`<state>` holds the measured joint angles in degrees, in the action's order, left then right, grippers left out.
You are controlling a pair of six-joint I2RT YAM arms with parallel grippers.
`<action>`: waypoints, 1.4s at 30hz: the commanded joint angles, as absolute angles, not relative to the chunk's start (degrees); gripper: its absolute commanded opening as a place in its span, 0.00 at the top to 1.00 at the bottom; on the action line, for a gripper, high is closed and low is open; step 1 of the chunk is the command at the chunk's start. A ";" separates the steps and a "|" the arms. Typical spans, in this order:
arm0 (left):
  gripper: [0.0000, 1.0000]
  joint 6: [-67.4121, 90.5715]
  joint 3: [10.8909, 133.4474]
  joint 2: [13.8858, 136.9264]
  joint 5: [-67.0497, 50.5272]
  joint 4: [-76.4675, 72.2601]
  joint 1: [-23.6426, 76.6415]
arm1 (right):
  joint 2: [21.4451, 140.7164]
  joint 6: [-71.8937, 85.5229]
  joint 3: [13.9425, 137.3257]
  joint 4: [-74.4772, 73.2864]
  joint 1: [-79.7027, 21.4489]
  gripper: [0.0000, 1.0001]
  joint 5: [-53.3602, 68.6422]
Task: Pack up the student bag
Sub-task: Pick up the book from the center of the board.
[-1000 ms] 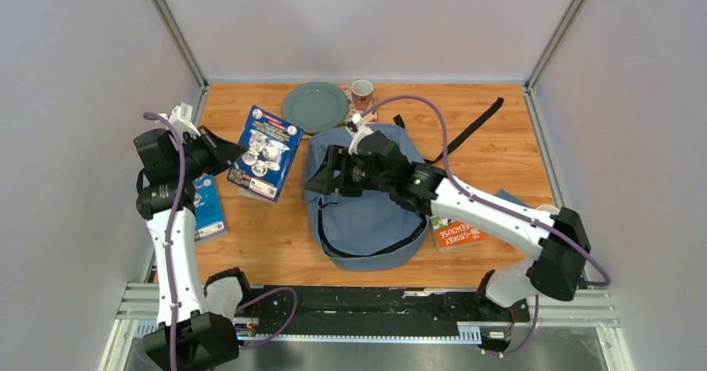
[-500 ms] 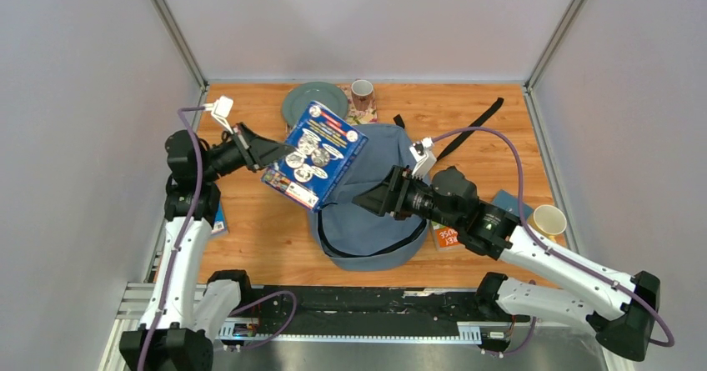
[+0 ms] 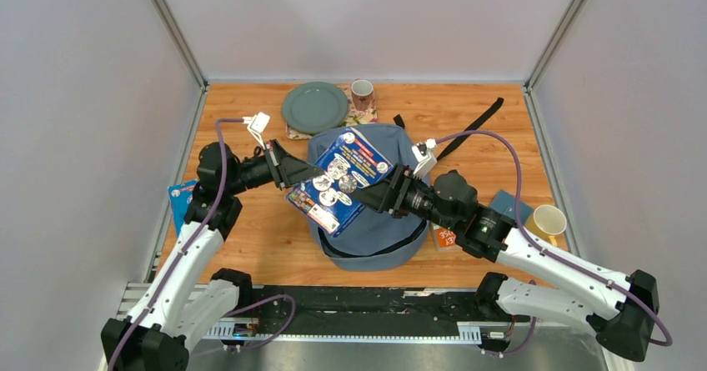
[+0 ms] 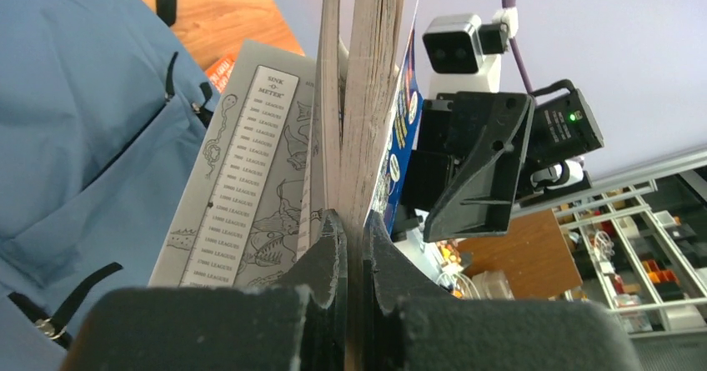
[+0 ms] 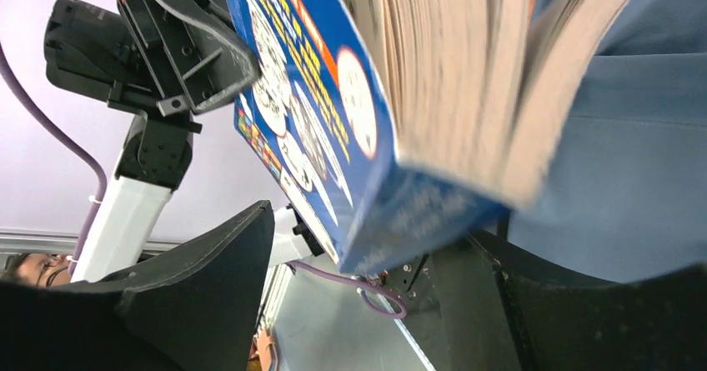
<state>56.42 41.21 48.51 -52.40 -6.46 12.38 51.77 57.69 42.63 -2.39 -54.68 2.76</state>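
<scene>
The student bag (image 3: 375, 231) lies flat at the table's middle, grey-blue, with its dark zip along the near edge. A blue-covered book (image 3: 340, 179) hangs tilted above it, and my left gripper (image 3: 302, 175) is shut on the book's left edge. In the left wrist view the pages (image 4: 367, 96) fan upward out of the pinched jaws (image 4: 354, 238), with the bag (image 4: 75, 121) behind. My right gripper (image 3: 373, 194) is open at the book's right edge. In the right wrist view the book's blue corner (image 5: 367, 188) sits between the spread fingers (image 5: 375, 250), with the bag (image 5: 617, 154) beyond.
A green plate (image 3: 314, 107) and a mug (image 3: 362, 94) stand at the back. An orange book (image 3: 443, 236), a blue box (image 3: 506, 204) and a yellow cup (image 3: 546, 221) lie right of the bag. Another blue book (image 3: 179, 200) lies at the left. A black strap (image 3: 475, 129) trails back right.
My left arm has carried the blue book rightward from the table's left to above the bag. My right gripper pulled back off the bag, then came up to the book's right edge.
</scene>
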 commanded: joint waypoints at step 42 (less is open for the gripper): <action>0.22 61.79 36.21 49.66 -61.69 -31.11 25.05 | 49.13 40.97 48.51 5.11 -54.84 1.00 37.07</action>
<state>59.96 36.01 49.65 -57.78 -24.80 24.34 49.34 47.27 41.47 4.25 -54.68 28.14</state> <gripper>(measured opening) 0.775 0.308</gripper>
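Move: The book hangs in the left fingers, its middle about 6 cm to the right of the left hand, 3 cm back and roughly level. From the open right hand that middle is some 5 cm to the left and 2 cm ahead. The backpack lies beneath, about 9 cm ahead of the right hand and 22 cm below it; the orange book is some 24 cm to the right of the right hand, 4 cm ahead and 24 cm down. Hand the book over above the backpack: ease the right gripper slightly left and down onto its right edge and pinch the whole thickness, then open the left fingers wide. Draw the right hand back about 8 cm, rising and turning counter-clockwise some 25 degrees; let the open left gripper follow back and right beside the left edge, turning clockwise. ##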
